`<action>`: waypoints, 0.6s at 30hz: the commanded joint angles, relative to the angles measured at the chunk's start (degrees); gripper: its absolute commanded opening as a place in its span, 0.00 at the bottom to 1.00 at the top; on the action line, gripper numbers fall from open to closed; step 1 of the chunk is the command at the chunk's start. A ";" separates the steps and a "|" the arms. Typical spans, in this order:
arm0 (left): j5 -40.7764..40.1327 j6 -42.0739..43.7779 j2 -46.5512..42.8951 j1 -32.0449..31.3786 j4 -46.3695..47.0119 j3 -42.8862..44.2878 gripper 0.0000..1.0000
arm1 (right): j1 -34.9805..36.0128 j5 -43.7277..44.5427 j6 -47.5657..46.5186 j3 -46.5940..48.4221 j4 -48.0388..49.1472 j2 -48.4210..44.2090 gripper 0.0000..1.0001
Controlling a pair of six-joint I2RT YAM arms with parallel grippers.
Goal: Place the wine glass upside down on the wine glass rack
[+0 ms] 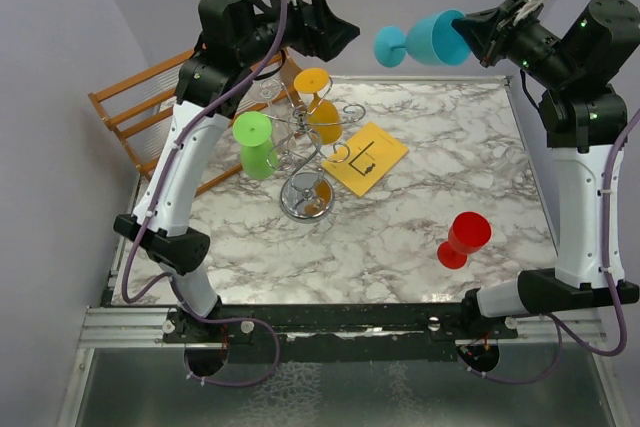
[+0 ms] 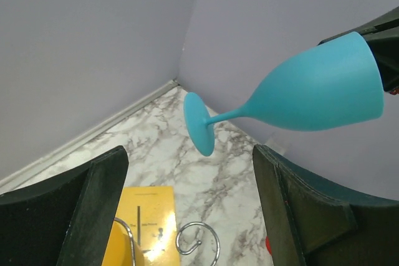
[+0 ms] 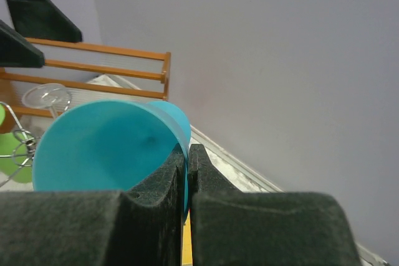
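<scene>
A blue wine glass (image 1: 430, 39) hangs sideways high over the table's far edge, its foot pointing left. My right gripper (image 1: 478, 35) is shut on its rim; in the right wrist view the rim (image 3: 100, 147) is pinched between the two pads of that gripper (image 3: 187, 151). My left gripper (image 1: 350, 35) is open just left of the foot. From the left wrist, the glass (image 2: 312, 91) lies ahead of the left gripper (image 2: 189, 154), with nothing between its fingers. The chrome wine glass rack (image 1: 307, 195) stands below on the marble, with a wire loop (image 2: 198, 241) of it showing.
An orange glass (image 1: 318, 102) and a green glass (image 1: 255, 144) hang on the rack. A yellow card (image 1: 366, 157) lies beside it. A red glass (image 1: 463, 239) stands at the near right. A wooden slatted shelf (image 1: 140, 107) leans at the far left.
</scene>
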 commanded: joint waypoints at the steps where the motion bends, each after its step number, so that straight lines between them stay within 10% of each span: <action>1: 3.79 -5.96 1.50 -1.12 1.66 0.49 0.83 | 0.12 -6.31 3.51 1.22 2.09 -1.21 0.01; 18: 10.94 -19.81 1.53 -1.83 8.07 -10.31 0.60 | 0.12 -12.17 6.22 2.14 3.20 -1.52 0.01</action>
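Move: From the left gripper, which is open and empty, the foot of the blue wine glass lies about 7 cm ahead, 10 cm to the right and 6 cm lower. The rack stands below that hand, some 6 cm back, 5 cm left and 25 cm down; its upside-down yellow glass is roughly 2 cm back, 1 cm left and 24 cm below. From the right hand, which holds the blue glass by its rim, the left gripper lies about 21 cm left, 4 cm ahead and slightly above. The right hand keeps its pinch on the blue glass's rim, bringing the foot towards the left gripper: about 3 cm back and nearly as far left, turning some 10 degrees counter-clockwise. The left hand comes to meet the foot, sinking about 6 cm and going 4 cm right, tipping down nearly 20 degrees while its fingers narrow but stay open. No touch on the foot can be made out. ##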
